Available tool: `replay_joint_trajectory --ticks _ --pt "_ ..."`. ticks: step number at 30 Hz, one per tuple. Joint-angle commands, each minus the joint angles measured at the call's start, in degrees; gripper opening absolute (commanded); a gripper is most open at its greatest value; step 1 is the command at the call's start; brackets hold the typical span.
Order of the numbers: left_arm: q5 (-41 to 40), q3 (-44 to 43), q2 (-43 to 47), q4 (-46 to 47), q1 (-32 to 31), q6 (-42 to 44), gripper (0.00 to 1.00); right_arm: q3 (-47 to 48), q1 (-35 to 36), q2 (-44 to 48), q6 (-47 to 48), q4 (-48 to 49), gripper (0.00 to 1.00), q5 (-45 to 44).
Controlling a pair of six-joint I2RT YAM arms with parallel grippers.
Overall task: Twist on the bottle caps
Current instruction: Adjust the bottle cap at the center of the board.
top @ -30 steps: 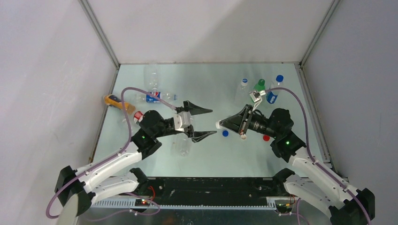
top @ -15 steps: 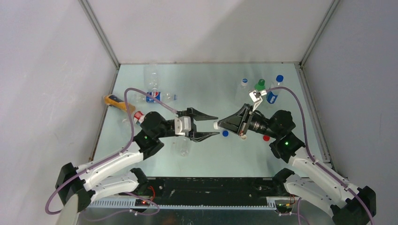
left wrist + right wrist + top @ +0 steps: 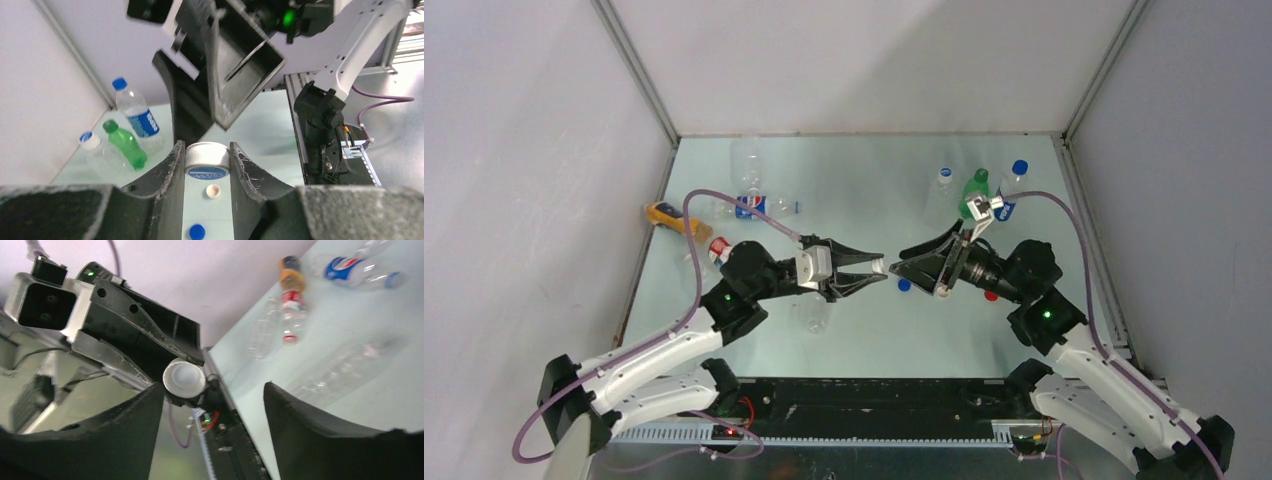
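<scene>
A white bottle cap (image 3: pixel 207 160) with a blue printed top sits pinched between the fingers of my left gripper (image 3: pixel 206 146), which is shut on it above the table middle. From above, the cap (image 3: pixel 879 266) shows at the tips of the left gripper (image 3: pixel 876 268). My right gripper (image 3: pixel 902 265) faces it, open, with its jaws standing apart from the cap. The right wrist view has that cap (image 3: pixel 184 379) just beyond the open right gripper (image 3: pixel 214 387). A clear uncapped bottle (image 3: pixel 816 310) lies under the left arm.
Loose blue cap (image 3: pixel 904 284), cream cap (image 3: pixel 941 293) and red cap (image 3: pixel 991 295) lie under the right gripper. A green bottle (image 3: pixel 976 190) and two blue-capped bottles (image 3: pixel 1014 190) stand back right. A blue-labelled bottle (image 3: pixel 754 207) and an orange bottle (image 3: pixel 667 215) lie back left.
The left gripper closed on the white cap while the right gripper, which had held it, opened and let it go. The right arm drew back slightly.
</scene>
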State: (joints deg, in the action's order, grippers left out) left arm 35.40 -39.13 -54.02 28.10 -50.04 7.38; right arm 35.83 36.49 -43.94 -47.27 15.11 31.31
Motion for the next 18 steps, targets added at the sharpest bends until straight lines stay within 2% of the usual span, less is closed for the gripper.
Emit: replay_joint_trajectory --ticks 1,4,5,9,13,18 --pt "-9.59 -3.03 1.91 -11.65 -0.15 -1.86 0.26 3.29 -2.75 4.86 5.64 -14.51 0.80 -9.60" --pt "-16.33 -5.83 0.37 -23.90 -0.14 -4.80 0.26 6.12 -3.93 7.40 11.16 -26.75 0.87 -18.27" --pt "-19.53 -8.01 -1.54 -30.04 -0.21 -5.65 0.27 6.98 -4.33 8.22 12.16 -32.86 0.88 -22.73" --pt "-27.92 -15.05 -10.39 -44.55 -0.23 -12.16 0.28 12.51 -4.78 8.98 17.24 -47.92 0.89 -34.29" --pt "-31.47 -19.25 -19.75 -50.77 -0.72 -17.83 0.29 15.43 -4.82 9.20 19.20 -56.55 0.89 -43.07" --pt "-34.52 -25.79 -31.57 -55.23 -3.01 -20.84 0.29 16.15 -4.78 9.84 19.05 -60.89 0.89 -43.52"
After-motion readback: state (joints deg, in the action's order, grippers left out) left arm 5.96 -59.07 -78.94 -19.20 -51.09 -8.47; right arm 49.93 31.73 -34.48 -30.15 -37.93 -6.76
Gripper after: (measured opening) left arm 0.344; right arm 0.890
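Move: I already hold the white cap in my left fingers. The bare table at the board's centre lies about 10 cm ahead of that hand and 27 cm below; from the hand, the blue cap is some 6 cm ahead and 7 cm right, and the clear bottle 3 cm ahead and 13 cm left, both about 26 cm down. For my right hand, the white cap is roughly 4 cm left and 1 cm back, level with it; the red cap is 3 cm ahead, 23 cm right and 27 cm below. Keeping the white cap pinched, I swing my left hand forward about 8 cm, then ever more steeply down, some 17 cm in all, towards the table at the board's centre, tipping the fingers from level to slanting down and forward. My right hand, already clear of the cap, draws away some 14 cm to the right, sinking about 6 cm and turning clockwise as its fingers finish opening. ##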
